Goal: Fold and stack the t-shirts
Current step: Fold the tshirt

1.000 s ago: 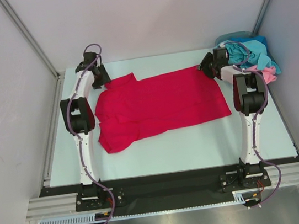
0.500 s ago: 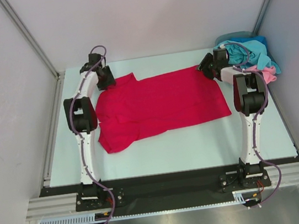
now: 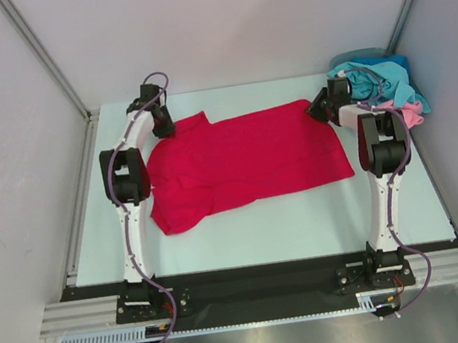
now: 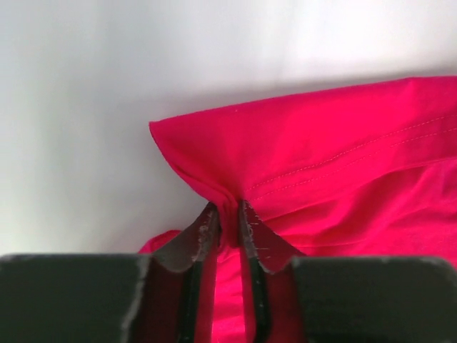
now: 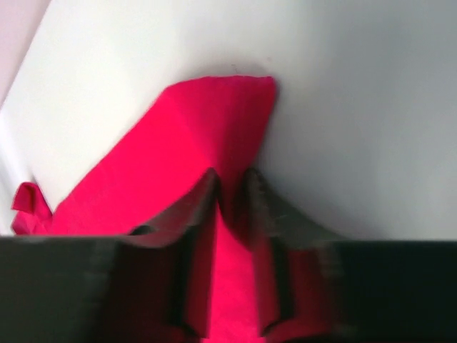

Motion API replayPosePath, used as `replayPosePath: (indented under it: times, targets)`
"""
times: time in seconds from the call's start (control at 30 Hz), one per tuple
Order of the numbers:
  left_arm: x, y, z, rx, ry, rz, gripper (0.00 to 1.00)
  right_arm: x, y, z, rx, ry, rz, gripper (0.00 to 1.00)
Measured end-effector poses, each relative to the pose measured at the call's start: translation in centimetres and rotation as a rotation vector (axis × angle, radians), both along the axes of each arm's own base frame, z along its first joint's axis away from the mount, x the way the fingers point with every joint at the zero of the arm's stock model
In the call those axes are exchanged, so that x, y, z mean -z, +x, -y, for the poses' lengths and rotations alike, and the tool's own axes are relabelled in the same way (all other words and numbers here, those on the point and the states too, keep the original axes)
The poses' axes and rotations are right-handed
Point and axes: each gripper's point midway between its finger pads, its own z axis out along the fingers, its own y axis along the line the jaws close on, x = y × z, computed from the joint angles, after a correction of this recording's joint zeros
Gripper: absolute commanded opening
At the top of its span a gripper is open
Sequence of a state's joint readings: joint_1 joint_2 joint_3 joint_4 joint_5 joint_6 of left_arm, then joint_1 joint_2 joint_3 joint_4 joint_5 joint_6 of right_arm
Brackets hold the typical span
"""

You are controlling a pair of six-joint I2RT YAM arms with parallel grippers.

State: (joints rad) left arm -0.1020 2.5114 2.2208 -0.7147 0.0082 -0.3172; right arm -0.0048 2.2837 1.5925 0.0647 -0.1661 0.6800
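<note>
The crimson red t-shirt (image 3: 244, 156) lies spread flat across the middle of the table, and its folded corners show in the wrist views (image 4: 321, 150) (image 5: 186, 136). My left gripper (image 3: 163, 128) (image 4: 228, 214) is at the shirt's far left corner, shut on a pinched ridge of red cloth. At the far right corner my right gripper (image 3: 320, 110) (image 5: 233, 182) is likewise shut on the red cloth. A teal-blue t-shirt (image 3: 378, 78) and a light pink t-shirt (image 3: 410, 114) lie bunched in a heap at the back right.
The blue-grey basket (image 3: 355, 57) holds the heap beside the right wall. The right arm's elbow (image 3: 382, 146) stands close to the heap. Pale table (image 3: 287, 223) shows in front of the shirt. A metal frame post (image 3: 54, 77) runs along the left wall.
Both grippers have closed onto the red shirt's far corners. The left gripper has moved a little to the right, onto the cloth's edge.
</note>
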Motion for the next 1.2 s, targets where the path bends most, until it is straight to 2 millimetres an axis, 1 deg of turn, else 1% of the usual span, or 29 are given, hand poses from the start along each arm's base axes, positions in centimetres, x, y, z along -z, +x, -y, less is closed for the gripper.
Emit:
replayPosePath:
  times: [0.03,0.07,0.13,0.17,0.27,0.47,0.53,0.77,0.9,1.0,1.2]
  targets:
    - [0.0,0.0,0.0,0.001,0.004,0.0,0.15,0.2,-0.1,0.1,0.003,-0.001,-0.004,0.05]
    - [0.0,0.0,-0.1,-0.001,0.006,0.001,0.12,0.3,-0.2,0.2,0.005,-0.003,-0.009,0.0]
    - [0.0,-0.1,-0.1,-0.001,0.007,0.001,0.02,0.5,-0.3,0.3,0.012,-0.006,-0.016,0.0]
    - [0.0,-0.1,-0.2,-0.004,0.01,0.002,0.0,0.6,-0.3,0.4,0.015,-0.008,-0.018,0.0]
    - [-0.1,-0.2,-0.2,-0.006,0.021,0.005,0.0,0.6,-0.3,0.6,0.02,-0.016,-0.018,0.0]
    - [-0.6,-0.9,-0.7,-0.02,0.051,0.001,0.0,0.7,-0.4,0.8,0.016,-0.035,-0.011,0.0]
    - [-1.2,-1.1,-0.8,-0.025,0.058,0.006,0.0,0.8,-0.4,0.8,0.016,-0.041,-0.006,0.0]
    - [-5.0,-0.6,-1.4,-0.049,0.081,0.081,0.0,0.8,-0.6,1.0,0.02,-0.049,0.002,0.0]
    - [-6.7,-0.5,-1.6,-0.062,0.081,0.113,0.0,0.7,-1.0,1.1,0.029,-0.058,0.004,0.0]
    - [-7.2,-0.6,-1.6,-0.066,0.079,0.123,0.0,0.4,-1.2,0.9,0.031,-0.069,0.007,0.0]
    - [-7.4,-1.4,-1.6,-0.075,0.072,0.12,0.0,-0.3,-1.2,0.3,0.023,-0.088,0.028,0.0]
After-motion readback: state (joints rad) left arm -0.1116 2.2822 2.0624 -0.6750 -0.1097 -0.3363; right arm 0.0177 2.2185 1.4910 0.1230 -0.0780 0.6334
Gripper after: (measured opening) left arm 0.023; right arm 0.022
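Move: The far sleeve of the red t-shirt is already between the left fingers, about 1 cm below the hand point; its tip stands some 13 cm to the right and 5 cm farther out, and the near sleeve about 28 cm back and 3 cm right. The far hem corner lies at the right fingers, 2 cm ahead and 1 cm below, with the near hem corner some 24 cm back and 7 cm right. The clothes basket is 5 cm ahead and 22 cm right. The far sleeve and the far hem corner are each pinched as both grippers, already part-way shut, close fully on the cloth. The left hand then lifts its sleeve about 7 cm, with a little drift left and back, while its fingers tip slightly outward. The right hand keeps its hold low, easing back about 1 cm and only starting to rise at the end. ##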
